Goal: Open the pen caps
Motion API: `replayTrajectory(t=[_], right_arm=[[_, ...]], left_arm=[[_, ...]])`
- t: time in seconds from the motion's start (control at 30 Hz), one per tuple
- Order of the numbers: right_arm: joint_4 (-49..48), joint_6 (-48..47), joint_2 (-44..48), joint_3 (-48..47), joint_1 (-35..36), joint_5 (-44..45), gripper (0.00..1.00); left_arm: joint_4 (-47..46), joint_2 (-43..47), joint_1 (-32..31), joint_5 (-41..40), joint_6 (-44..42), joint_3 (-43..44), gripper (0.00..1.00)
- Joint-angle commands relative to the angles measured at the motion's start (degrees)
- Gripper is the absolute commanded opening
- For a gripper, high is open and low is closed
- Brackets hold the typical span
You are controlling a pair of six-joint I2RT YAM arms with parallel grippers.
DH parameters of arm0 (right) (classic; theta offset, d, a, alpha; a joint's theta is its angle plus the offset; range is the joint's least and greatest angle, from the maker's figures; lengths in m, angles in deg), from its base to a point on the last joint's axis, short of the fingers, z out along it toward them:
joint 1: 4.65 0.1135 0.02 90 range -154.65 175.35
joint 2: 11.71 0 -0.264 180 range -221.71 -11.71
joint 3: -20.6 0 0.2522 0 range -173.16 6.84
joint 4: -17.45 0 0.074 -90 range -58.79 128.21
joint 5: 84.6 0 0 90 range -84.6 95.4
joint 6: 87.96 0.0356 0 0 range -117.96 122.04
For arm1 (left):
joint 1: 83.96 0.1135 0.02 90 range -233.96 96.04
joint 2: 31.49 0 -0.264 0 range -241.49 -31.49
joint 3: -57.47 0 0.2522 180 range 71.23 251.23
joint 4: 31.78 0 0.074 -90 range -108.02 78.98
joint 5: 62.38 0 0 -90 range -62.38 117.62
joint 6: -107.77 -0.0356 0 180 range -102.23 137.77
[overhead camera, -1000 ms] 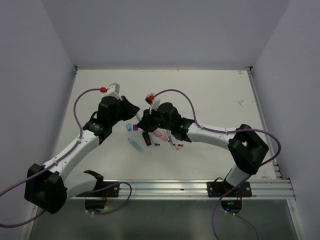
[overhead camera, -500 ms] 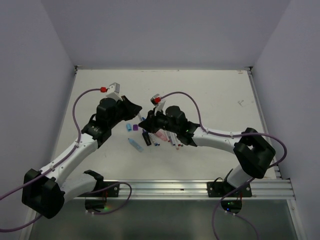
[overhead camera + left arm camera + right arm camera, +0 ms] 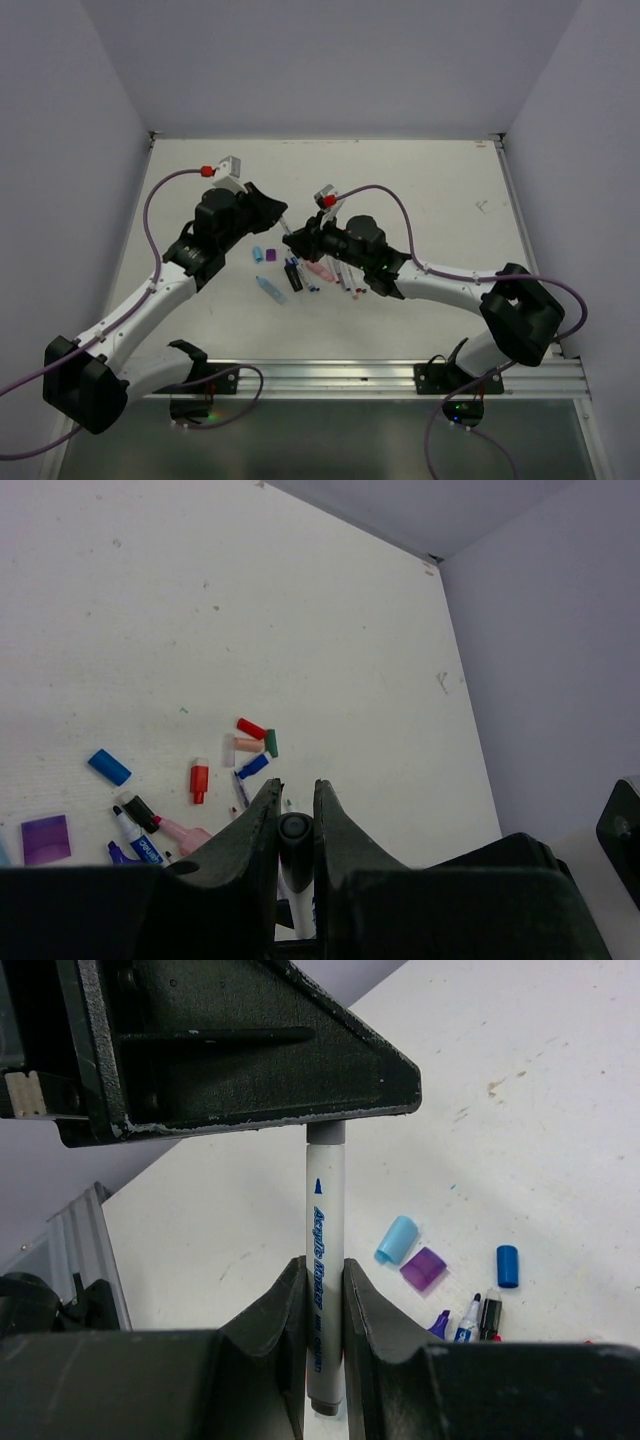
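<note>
One white pen (image 3: 323, 1210) with blue lettering is held in the air between both grippers. My left gripper (image 3: 296, 790) is shut on its black pen cap (image 3: 293, 830); in the right wrist view the cap is hidden inside that gripper (image 3: 250, 1070). My right gripper (image 3: 324, 1265) is shut on the white barrel lower down. In the top view the left gripper (image 3: 278, 213) and right gripper (image 3: 296, 240) meet tip to tip above the pile. Loose pen caps lie on the table: light blue (image 3: 397, 1239), purple (image 3: 423, 1268), blue (image 3: 508, 1265), red (image 3: 199, 779).
Uncapped pens and highlighters lie in a small pile (image 3: 318, 275) under the right gripper, with a light blue highlighter (image 3: 270, 290) to its left. More small caps, red (image 3: 251, 728) and green (image 3: 271, 742), lie beyond. White walls bound the white table (image 3: 430, 190).
Both grippers have shifted slightly toward the back of the table with the pen between them. The right arm's elbow has swung to the right. The left jaws have narrowed a little.
</note>
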Motion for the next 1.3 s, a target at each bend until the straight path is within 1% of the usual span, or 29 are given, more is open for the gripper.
replayTrajectory(t=[0.0,0.27,0.37,0.43,0.5,0.53,0.6,0.63,0.7,0.73,0.77,0.83,0.87,0.9,0.97,1.0,1.13,1.17,1.23,1.27], right_arm=[[12.4,-2.1,0.6,5.0,1.1,-3.4,0.0],[12.1,-2.3,0.7,7.4,1.2,-4.3,0.0],[11.8,-2.6,1.0,8.3,1.1,-4.2,0.0],[11.9,-2.6,1.4,8.3,1.2,-4.5,0.0],[12.1,-2.2,1.8,8.0,1.1,-4.5,0.0],[12.1,-2.0,2.0,7.7,1.1,-4.3,0.0],[13.1,-1.9,1.7,6.8,1.1,-3.5,0.0],[14.8,-2.0,1.4,5.3,1.2,-3.1,0.0],[16.3,-2.4,0.5,3.9,1.7,-1.9,0.0],[17.2,-2.6,0.2,2.6,1.9,-1.4,0.0],[17.7,-2.6,-0.1,1.8,2.6,-1.2,0.0],[19.2,-2.9,-2.1,-0.8,3.6,-0.5,0.0],[19.6,-3.0,-3.1,-1.6,4.7,-0.3,0.0],[20.1,-3.0,-4.0,-3.4,5.2,0.0,0.0],[22.4,-3.3,-7.2,-5.7,6.9,0.3,0.0],[23.5,-3.5,-8.2,-6.9,7.4,0.3,0.0],[30.1,-5.4,-14.3,-15.2,10.2,1.2,0.0],[30.9,-5.6,-16.7,-16.4,11.2,1.2,0.0],[32.8,-6.6,-18.8,-20.0,12.1,1.4,0.0],[34.4,-6.9,-21.5,-21.4,12.8,1.7,0.0]], left_arm=[[-13.6,0.5,3.4,-20.9,-2.1,6.3,0.0],[-21.7,1.3,3.5,-25.1,-3.9,5.9,0.0],[-22.1,0.6,3.7,-25.7,-4.1,7.4,0.0],[-21.8,-0.2,3.9,-24.7,-4.5,8.0,0.0],[-19.6,-1.2,3.9,-23.9,-5.2,8.7,0.0],[-15.7,-1.6,3.9,-23.2,-5.3,9.2,0.0],[-11.6,-2.5,4.0,-22.2,-5.8,10.0,0.0],[-7.1,-2.8,4.0,-22.0,-5.9,10.1,0.0],[-2.8,-3.5,4.1,-21.8,-6.1,10.2,0.0],[4.0,-3.7,4.2,-21.6,-6.1,10.1,0.0],[6.4,-4.3,4.4,-21.3,-6.0,9.6,0.0],[11.9,-4.6,6.4,-18.2,-5.9,8.8,0.0],[12.9,-4.8,7.8,-16.4,-5.7,6.8,0.0],[13.4,-4.7,11.2,-11.7,-5.5,5.6,0.0],[15.1,-4.4,15.0,-8.9,-5.3,1.9,0.0],[15.8,-4.1,17.5,-8.8,-5.6,1.0,0.0],[18.3,-3.8,20.9,-8.3,-7.1,-2.7,0.02],[18.6,-4.0,22.4,-7.9,-7.5,-3.0,0.02],[19.0,-4.4,23.7,-6.5,-7.8,-3.8,0.02],[19.1,-4.8,24.3,-6.5,-7.9,-4.3,0.03]])
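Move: The grey-capped pen spans the hands, left fingers on the cap, right on the body. Left's apparent destination, bare table, lies about 18 cm left and 24 below; the light-blue cap is 8 cm left and 1 ahead, the purple cap 4 left and 1 ahead. Right's bare patch is some 8 cm back, 7 left and 20 below, the light-blue highlighter 2 back and 6 left, the black marker 2 ahead. Both grips hold as the pen is pulled apart: the left jerks up about 13 cm, left and forward, turning counter-clockwise, while the right drops about 11 cm and back. The left then sinks 25 cm, swinging left beyond the loose caps and tipping its fingers down; the right, after a pause, carries the body left towards the highlighter's near side. ##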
